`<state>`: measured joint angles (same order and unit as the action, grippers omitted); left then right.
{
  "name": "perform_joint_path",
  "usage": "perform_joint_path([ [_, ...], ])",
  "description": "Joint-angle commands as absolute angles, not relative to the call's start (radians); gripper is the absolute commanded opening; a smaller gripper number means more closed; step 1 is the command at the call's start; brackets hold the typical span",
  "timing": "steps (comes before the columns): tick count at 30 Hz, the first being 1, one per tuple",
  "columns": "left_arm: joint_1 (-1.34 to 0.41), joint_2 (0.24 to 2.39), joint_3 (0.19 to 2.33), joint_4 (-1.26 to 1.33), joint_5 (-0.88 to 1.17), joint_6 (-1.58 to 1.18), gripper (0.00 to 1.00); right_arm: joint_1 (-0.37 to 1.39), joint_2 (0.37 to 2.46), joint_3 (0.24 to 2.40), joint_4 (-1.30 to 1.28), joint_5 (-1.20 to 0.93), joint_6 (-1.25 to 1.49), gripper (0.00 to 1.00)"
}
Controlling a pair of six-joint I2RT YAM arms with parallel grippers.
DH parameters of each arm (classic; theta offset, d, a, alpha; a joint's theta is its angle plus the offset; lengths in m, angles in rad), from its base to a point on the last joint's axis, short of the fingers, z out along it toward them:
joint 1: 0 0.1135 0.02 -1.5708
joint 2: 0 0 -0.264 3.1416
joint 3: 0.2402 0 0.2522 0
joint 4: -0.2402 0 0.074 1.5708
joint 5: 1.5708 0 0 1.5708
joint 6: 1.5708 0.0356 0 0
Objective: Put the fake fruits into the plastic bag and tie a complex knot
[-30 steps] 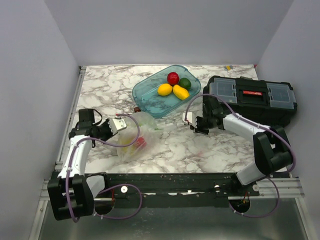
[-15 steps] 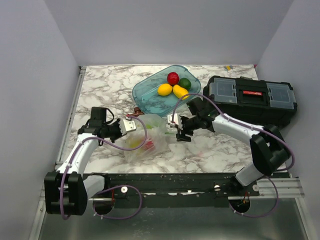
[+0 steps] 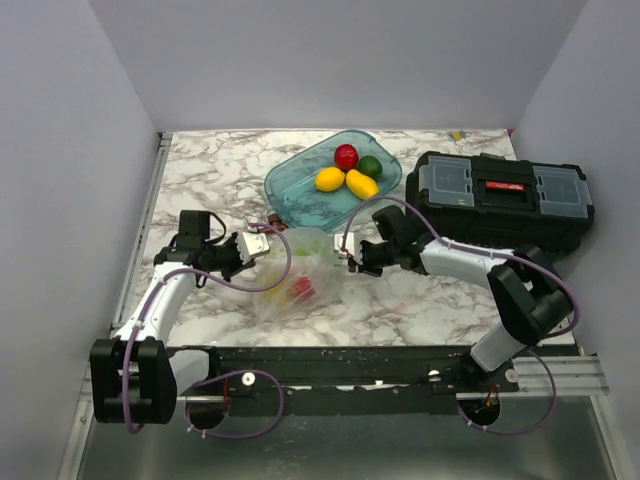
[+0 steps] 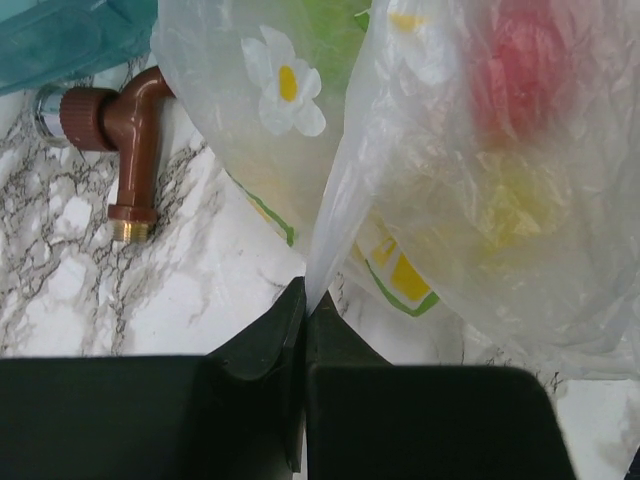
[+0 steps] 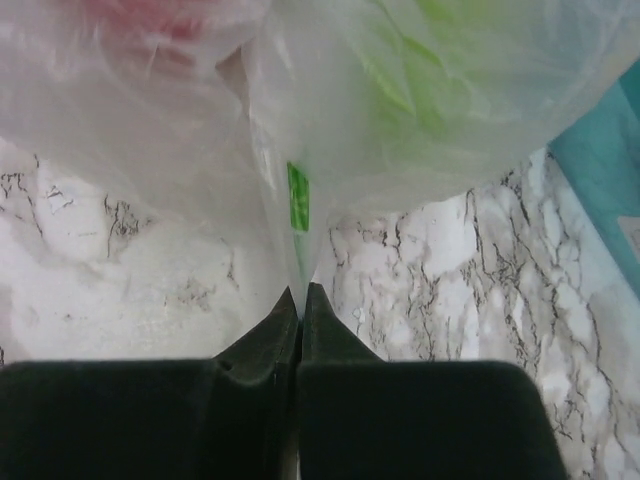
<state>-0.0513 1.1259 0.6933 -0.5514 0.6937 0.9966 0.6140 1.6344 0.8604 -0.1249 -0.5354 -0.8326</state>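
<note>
The plastic bag [image 3: 298,272] lies between my arms, with a red fruit [image 3: 302,289] and yellowish and green shapes showing through the film. My left gripper [image 3: 262,243] is shut on the bag's left edge; in the left wrist view [image 4: 305,295] the film [image 4: 440,190] runs up from the closed jaws. My right gripper [image 3: 349,253] is shut on the bag's right edge, as its wrist view [image 5: 300,295] shows the film [image 5: 330,110] pinched. Several fake fruits sit in the teal tub [image 3: 295,190]: a red one [image 3: 346,156], a green one [image 3: 371,166], two lemons [image 3: 329,179] [image 3: 362,184].
A black toolbox [image 3: 505,195] stands at the right behind the right arm. A brown pipe fitting [image 4: 125,150] lies on the marble beside the bag's far left side, also in the top view [image 3: 271,217]. A small yellow bit [image 3: 456,135] lies at the back edge.
The right gripper moved left from near the toolbox to the bag and closed on its right edge. The left gripper shifted right and away with the bag's left edge; the bag shifted right.
</note>
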Motion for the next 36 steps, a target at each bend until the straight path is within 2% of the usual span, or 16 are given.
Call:
perform_joint_path([
  [1,0.079,1.140,0.688,-0.608,0.664,1.120,0.00,0.538,1.566,0.762,-0.224,-0.403,-0.884,0.01],
  [8,0.088,1.128,0.664,-0.645,0.651,1.180,0.00,0.480,1.553,0.715,-0.274,-0.373,-0.955,0.01],
  [13,0.017,1.044,0.713,-0.699,0.722,1.086,0.00,0.482,1.484,0.849,-0.387,-0.474,-0.885,0.01],
  [17,-0.025,0.999,0.713,-0.690,0.737,1.054,0.00,0.482,1.456,0.914,-0.446,-0.450,-0.864,0.01],
  [26,0.051,1.131,0.650,-0.629,0.646,1.159,0.00,0.389,1.536,0.766,-0.388,-0.371,-0.989,0.01],
  [36,0.051,1.161,0.627,-0.653,0.580,1.230,0.00,0.380,1.546,0.739,-0.371,-0.354,-0.996,0.01],
])
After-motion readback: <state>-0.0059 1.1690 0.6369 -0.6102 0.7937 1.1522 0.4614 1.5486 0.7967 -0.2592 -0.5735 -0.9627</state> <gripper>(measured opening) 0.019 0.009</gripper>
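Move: Between the two shut hands hangs the plastic bag with its fruits, its middle roughly 12 cm to the right of the left hand and some 12 cm to the left of the right hand, about 3 cm nearer the base than either and a little lower. The brown tap lies about 9 cm ahead of the left hand and 5 cm to its right; the blue basket's middle is around 20 cm ahead of the right hand and 4 cm to its left. Pulling the gathered bag from its right side, the right hand keeps its pinch and travels about 6 cm to its right, away from the bag, bobbing up some 5 cm midway and sinking back to its starting height. The left hand keeps hold of its own end, dips, rises and dips again, finishing about 2.5 cm lower and 2 cm farther back. ##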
